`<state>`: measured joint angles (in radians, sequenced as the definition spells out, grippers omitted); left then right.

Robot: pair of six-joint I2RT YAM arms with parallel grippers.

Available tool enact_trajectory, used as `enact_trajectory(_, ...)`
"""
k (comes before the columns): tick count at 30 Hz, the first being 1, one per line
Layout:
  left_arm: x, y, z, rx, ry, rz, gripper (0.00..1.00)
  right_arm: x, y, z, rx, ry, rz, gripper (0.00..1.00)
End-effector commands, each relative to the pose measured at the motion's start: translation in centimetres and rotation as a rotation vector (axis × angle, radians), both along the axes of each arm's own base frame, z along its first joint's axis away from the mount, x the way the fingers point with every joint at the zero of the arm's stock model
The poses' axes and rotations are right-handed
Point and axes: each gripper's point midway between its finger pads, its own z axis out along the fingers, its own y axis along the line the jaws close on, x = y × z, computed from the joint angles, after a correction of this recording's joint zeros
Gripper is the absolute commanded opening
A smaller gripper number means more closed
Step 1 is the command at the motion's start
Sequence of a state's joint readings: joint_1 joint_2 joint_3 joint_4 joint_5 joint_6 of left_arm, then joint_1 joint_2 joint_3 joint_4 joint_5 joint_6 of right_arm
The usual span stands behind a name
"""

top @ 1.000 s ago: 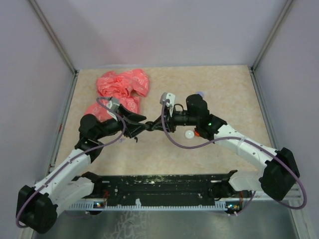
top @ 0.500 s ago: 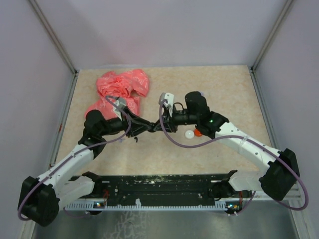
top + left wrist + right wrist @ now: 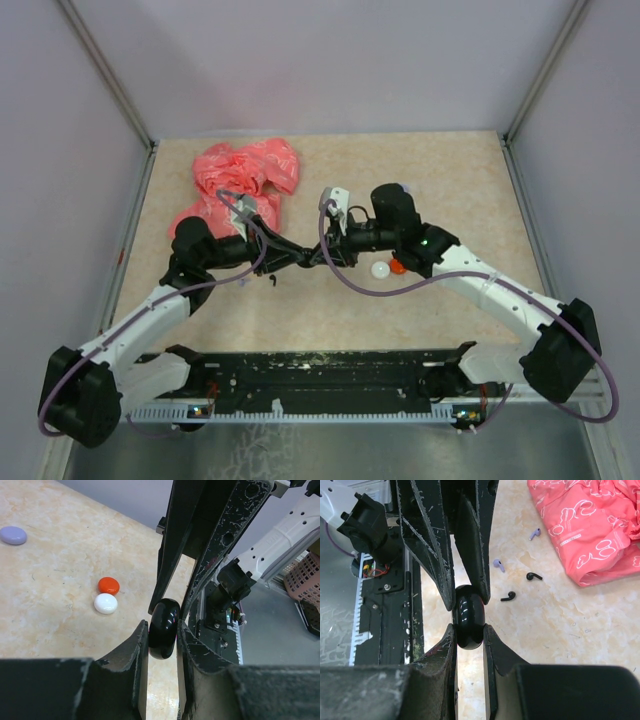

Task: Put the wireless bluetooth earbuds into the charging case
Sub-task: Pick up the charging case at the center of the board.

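A glossy black round charging case [image 3: 164,629] hangs above the table, pinched edge-on by both grippers at once. My left gripper [image 3: 162,631] is shut on its lower part and my right gripper [image 3: 469,627] is shut on it from the opposite side; the case also shows in the right wrist view [image 3: 469,614]. In the top view the two grippers meet at mid-table [image 3: 305,255]. Two black earbuds [image 3: 508,596] [image 3: 534,576] and two pale purple earbuds [image 3: 498,564] [image 3: 535,532] lie loose on the table below.
A crumpled red plastic bag [image 3: 240,180] lies at the back left. A white disc [image 3: 105,603], a red disc [image 3: 108,585] and a pale purple disc [image 3: 13,535] lie on the table near the right arm. Walls enclose the table on three sides.
The left arm's elbow has shifted a little back and the right wrist has hardly moved. The right gripper has kept hold of the black case, and the left has just closed on it.
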<state>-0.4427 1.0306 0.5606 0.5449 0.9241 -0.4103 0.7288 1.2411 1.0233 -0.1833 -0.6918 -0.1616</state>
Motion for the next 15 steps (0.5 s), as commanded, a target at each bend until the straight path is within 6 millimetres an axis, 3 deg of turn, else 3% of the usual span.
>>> enact_trajectory(1, 0.1, 0.1, 1.7, -0.023, -0.053, 0.011, 0.00, 0.6, 0.5, 4.1, 0.103, -0.104, 0.007, 0.09)
enact_trajectory(2, 0.2, 0.2, 2.0, -0.030, -0.061, 0.028, 0.00, 0.5, 0.4, 4.1, 0.109, -0.108, 0.003, 0.21)
enact_trajectory(5, 0.6, 0.8, 2.7, -0.057, -0.080, 0.102, 0.00, 0.7, -0.2, 4.5, 0.154, -0.102, -0.022, 0.39)
enact_trajectory(10, 1.2, 2.1, 3.8, -0.155, -0.065, 0.231, 0.00, 0.5, -1.4, 5.3, 0.279, -0.108, -0.049, 0.53)
enact_trajectory(15, 0.4, 2.6, 5.3, -0.268, -0.082, 0.232, 0.00, -0.6, -1.5, 6.1, 0.417, -0.109, -0.039, 0.55)
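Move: The black charging case is already up in the air between the two hands, its middle about 1 cm to the right of the left hand's point and about 1 cm to the left of the right hand's. Counted from the left hand, the white case lies some 17 cm to the right and 3 cm farther out, the orange case 21 cm to the right and 4 cm out, and the nearer black earbud 8 cm to the left and level with it, all roughly 23 cm lower. The right hand lets go of its end of the black case, its fingers opening from nearly shut to about half wide, and backs off to the right by some 2 cm while rising a little, its fingertips tipping up about 10 degrees. The left hand keeps its pinch on the other end and lifts the case up about 3 cm and 2 cm to the left, away from the right fingers, turning about 10 degrees counter-clockwise with its fingertips tilting slightly up. ##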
